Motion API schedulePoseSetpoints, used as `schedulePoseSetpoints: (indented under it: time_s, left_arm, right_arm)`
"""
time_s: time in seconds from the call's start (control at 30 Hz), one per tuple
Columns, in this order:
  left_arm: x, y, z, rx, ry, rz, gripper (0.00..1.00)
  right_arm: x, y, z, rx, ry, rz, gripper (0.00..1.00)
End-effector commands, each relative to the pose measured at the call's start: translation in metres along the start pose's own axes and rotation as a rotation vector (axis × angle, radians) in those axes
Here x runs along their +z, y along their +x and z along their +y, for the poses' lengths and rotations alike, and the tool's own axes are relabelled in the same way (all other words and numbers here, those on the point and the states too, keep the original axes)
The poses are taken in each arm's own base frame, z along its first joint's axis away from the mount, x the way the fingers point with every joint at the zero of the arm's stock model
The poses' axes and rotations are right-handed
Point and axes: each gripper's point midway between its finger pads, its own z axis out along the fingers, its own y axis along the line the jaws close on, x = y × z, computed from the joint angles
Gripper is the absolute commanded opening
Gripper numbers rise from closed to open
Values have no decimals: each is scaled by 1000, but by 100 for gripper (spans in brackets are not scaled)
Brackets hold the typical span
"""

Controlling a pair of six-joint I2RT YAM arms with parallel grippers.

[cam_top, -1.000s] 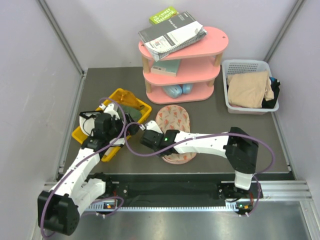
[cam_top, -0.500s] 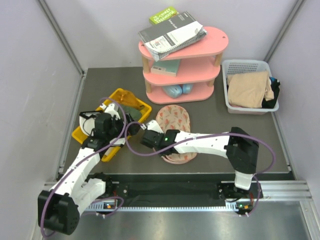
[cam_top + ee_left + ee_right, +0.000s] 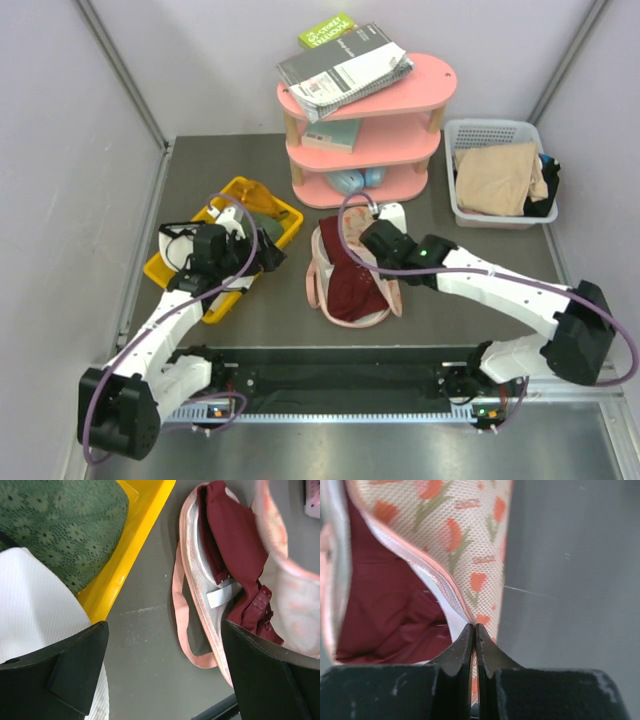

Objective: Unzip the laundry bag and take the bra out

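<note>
The laundry bag [image 3: 352,320] lies open on the table below the pink shelf, and the dark maroon bra [image 3: 350,290] shows inside it. My right gripper [image 3: 374,240] is shut on the edge of the bag's printed flap [image 3: 455,525], holding it up off the bra [image 3: 385,610]; the fingertips [image 3: 474,627] pinch the trim. My left gripper [image 3: 268,255] stands open beside the yellow bin, just left of the bag. In the left wrist view, the bag's rim [image 3: 192,605], pink loop strap [image 3: 180,625] and bra [image 3: 235,535] lie ahead of the open left gripper [image 3: 165,645].
The yellow bin [image 3: 160,268] at the left holds an olive-green cloth [image 3: 65,525] and a white cloth [image 3: 30,600]. A pink shelf [image 3: 365,130] with books stands at the back. A white lattice basket [image 3: 490,128] with a beige cloth sits at the back right.
The right arm swung from the bag's left side over to its right, shut on the flap's edge and pulled the bag open, baring the bra. The left arm barely moved.
</note>
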Motion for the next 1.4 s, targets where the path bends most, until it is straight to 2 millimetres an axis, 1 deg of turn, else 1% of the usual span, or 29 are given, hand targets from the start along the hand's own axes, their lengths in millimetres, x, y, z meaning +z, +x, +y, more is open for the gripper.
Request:
schedulePoseSetpoints:
  time_s: [0.0, 0.03, 0.1, 0.13, 0.2, 0.23, 0.3, 0.33, 0.47, 0.53, 0.57, 0.63, 0.67, 0.7, 0.77, 0.83, 0.87, 0.9, 0.93, 0.97, 1.0, 1.03, 1.07, 1.1, 1.13, 1.17, 1.2, 1.3, 1.37]
  left_arm:
    - [5, -3, -6, 27, 46, -3, 99]
    - [5, -3, -7, 27, 50, -1, 99]
    - [5, -3, -7, 27, 53, 1, 99]
    - [5, -3, -8, 28, 56, 1, 99]
    - [5, -2, -8, 27, 59, 5, 99]
    - [5, -2, -9, 27, 62, 7, 99]
    - [5, -1, -9, 24, 65, 14, 99]
    - [5, -1, -9, 25, 65, 14, 99]
    - [5, 0, -11, 26, 75, 19, 99]
    - [5, 0, -12, 26, 77, 20, 99]
    - [5, 0, -13, 26, 81, 22, 99]
    - [6, 0, -14, 29, 83, 27, 99]
    - [6, -1, -15, 33, 82, 24, 99]
    - [6, -2, -18, 40, 85, 25, 99]
    - [6, -3, -20, 49, 80, 23, 99]
    - [7, -4, -29, 67, 83, 21, 98]
    - [8, -6, -35, 74, 87, 16, 98]
    - [11, -2, -46, 86, 94, 19, 98]
    - [14, -4, -56, 95, 106, 14, 98]
    - [18, -2, -63, 105, 110, 13, 98]
    - [20, 7, -81, 116, 142, 34, 98]
    - [28, 13, -85, 109, 141, 50, 98]
    - [33, 12, -96, 100, 178, 41, 98]
    - [41, 19, -102, 62, 197, 62, 98]
    - [44, 25, -106, 42, 218, 80, 98]
    - [49, 24, -110, 27, 239, 69, 98]
    - [56, 33, -110, 7, 235, 98, 98]
    - [68, 37, -112, -8, 232, 102, 98]
    - [73, 36, -116, -14, 243, 101, 98]
  right_arm:
    - [-4, 3, -37, 75, 57, -24, 0]
    - [-5, 5, -49, 97, 74, -27, 0]
    - [-5, 9, -61, 114, 96, -25, 0]
    - [-5, 12, -72, 133, 117, -24, 0]
    - [-6, 16, -84, 147, 148, -17, 0]
    - [-7, 18, -96, 171, 179, -24, 0]
    - [-8, 20, -108, 196, 207, -26, 0]
    - [-7, 23, -118, 221, 224, -24, 0]
    - [-10, 29, -136, 267, 252, -19, 1]
    - [-13, 32, -144, 289, 271, -20, 8]
    - [-15, 33, -146, 297, 280, -21, 21]
    - [-19, 32, -150, 317, 282, -42, 37]
    - [-22, 29, -150, 323, 278, -54, 56]
    - [-25, 27, -152, 335, 277, -71, 63]
    - [-28, 22, -152, 333, 264, -89, 74]
    - [-28, 16, -149, 320, 233, -114, 79]
    - [-26, 15, -146, 314, 216, -118, 84]
    - [-23, 7, -138, 308, 166, -138, 86]
    - [-20, 5, -134, 309, 139, -146, 87]
    - [-16, 5, -130, 310, 110, -147, 89]
    - [-12, -4, -119, 313, 41, -171, 89]
    - [-9, -6, -114, 315, 11, -174, 89]
    - [-5, -5, -110, 312, -14, -172, 89]
    - [-2, -10, -103, 312, -60, -187, 89]
    - [-1, -11, -100, 312, -79, -191, 89]
    - [1, -9, -97, 306, -93, -189, 90]
    - [1, -13, -94, 306, -120, -203, 90]
    - [3, -14, -88, 305, -165, -221, 90]
    - [5, -14, -86, 305, -179, -230, 90]
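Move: The right hand holds the raised edge of the laundry bag's flap; the clear spot where it will lie is about 12 cm to this hand's right, 4 cm back and 8 cm below. The bra in the open bag is some 4 cm left, 5 cm back and 7 cm below. From the open left hand the bra lies about 18 cm right, 3 cm back and 7 cm below; the yellow bin is some 12 cm left and 2 cm ahead. Sweeping right about 15 cm and turning clockwise some 20 degrees, the right hand carries the pinched flap edge away from the bra, opens wide to let go, then comes back left about 5 cm over the flap, rolling its left side up. Wide open, the left hand creeps, then swings right towards the bra, 12 cm in all, sinking a little at the end. ##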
